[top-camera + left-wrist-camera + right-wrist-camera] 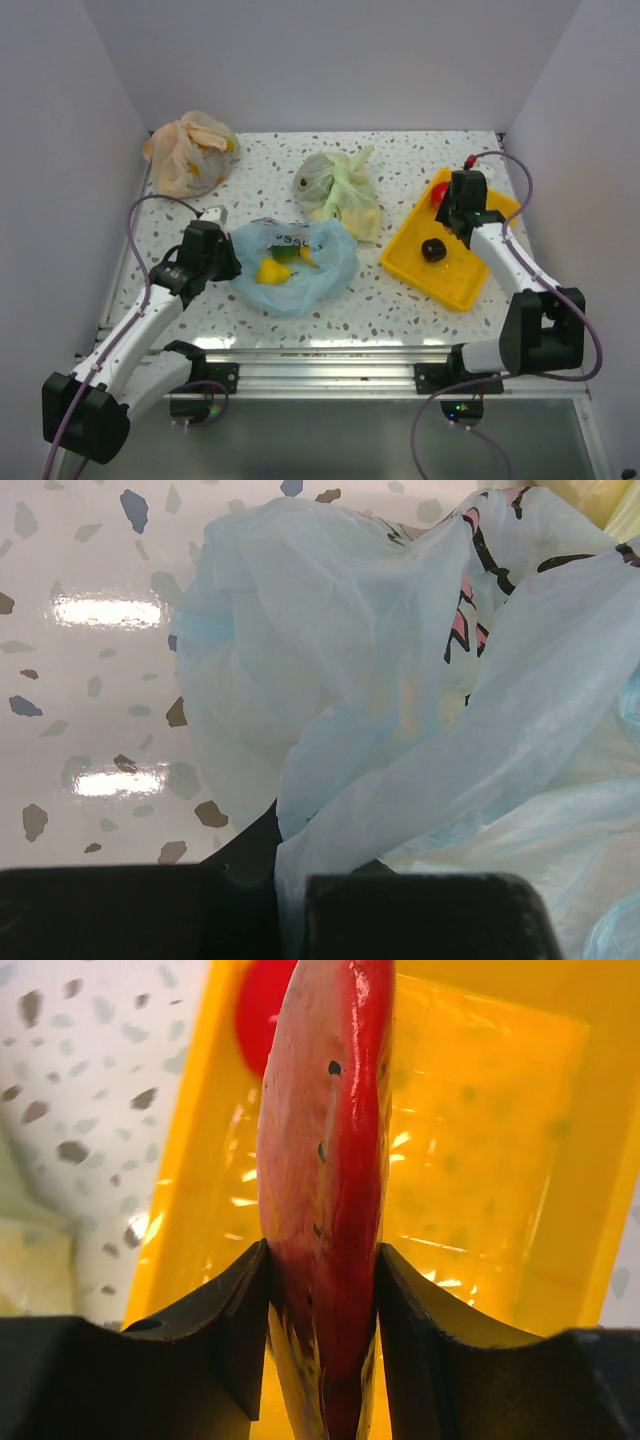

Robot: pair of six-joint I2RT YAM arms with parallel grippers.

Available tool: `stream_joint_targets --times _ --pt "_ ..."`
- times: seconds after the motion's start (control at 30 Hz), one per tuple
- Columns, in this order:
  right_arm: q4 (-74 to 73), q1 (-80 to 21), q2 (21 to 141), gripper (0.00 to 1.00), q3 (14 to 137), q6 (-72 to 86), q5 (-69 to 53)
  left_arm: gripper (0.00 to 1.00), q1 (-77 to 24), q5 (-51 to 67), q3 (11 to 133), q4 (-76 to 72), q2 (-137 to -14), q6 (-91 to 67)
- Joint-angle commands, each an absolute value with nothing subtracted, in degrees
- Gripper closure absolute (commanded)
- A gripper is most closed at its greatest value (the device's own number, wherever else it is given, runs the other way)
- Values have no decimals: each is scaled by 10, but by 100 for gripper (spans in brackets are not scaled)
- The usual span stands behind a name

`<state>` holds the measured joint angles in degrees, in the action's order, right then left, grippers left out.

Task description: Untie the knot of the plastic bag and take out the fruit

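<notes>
The light blue plastic bag lies opened out at centre left, and its knot is out of view. In its mouth sit a yellow fruit, a green one and another yellow piece. My left gripper is shut on the bag's left edge; in the left wrist view the thin plastic runs down between the fingers of this gripper. My right gripper hangs over the yellow tray, shut on a watermelon slice held upright in the gripper. A red apple and a dark purple round fruit lie in the tray.
A pale green tied bag lies behind the blue one, and an orange bag sits at the back left corner. White walls close in the speckled table on three sides. A metal rail runs along the near edge.
</notes>
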<state>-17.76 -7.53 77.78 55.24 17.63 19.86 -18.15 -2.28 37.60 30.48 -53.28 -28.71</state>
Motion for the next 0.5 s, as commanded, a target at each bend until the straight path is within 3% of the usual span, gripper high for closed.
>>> stream_joint_targets --times 0.0,0.07,0.17,0.2,0.27,0.3,0.47 --pt "-158 -13 818 78 549 243 188 100 -184 -14 375 280 -517 -272" --pt "-163 23 835 71 561 246 168 100 -184 -14 376 280 -517 -271" --pt "-177 35 855 44 575 245 152 100 -184 -13 380 280 -519 -271" --pt "-181 35 857 23 577 243 153 100 -184 -12 383 280 -520 -270" --pt "-185 35 857 7 577 243 163 100 -184 -12 386 282 -523 -270" --pt "-189 35 858 2 578 243 165 100 -184 -12 390 282 -523 -269" --pt "-208 35 840 1 581 241 151 100 -184 -15 410 291 -530 -265"
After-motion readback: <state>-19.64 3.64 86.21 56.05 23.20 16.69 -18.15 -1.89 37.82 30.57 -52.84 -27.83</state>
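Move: The right hand, already over the yellow tray, holds the watermelon slice; the tray's middle lies about 4 cm back, 2 cm right and roughly 8 cm below. In the tray the red apple sits some 6 cm ahead, level sideways, and the dark fruit about 7 cm back and 2 cm left, both some 7 cm below. From the left hand, still gripping the blue bag's rim, the tray's middle is roughly 49 cm right, 7 cm ahead and 5 cm lower. The right hand swings about 6 cm right and 5 cm down over the tray, opening wide to release the watermelon. ##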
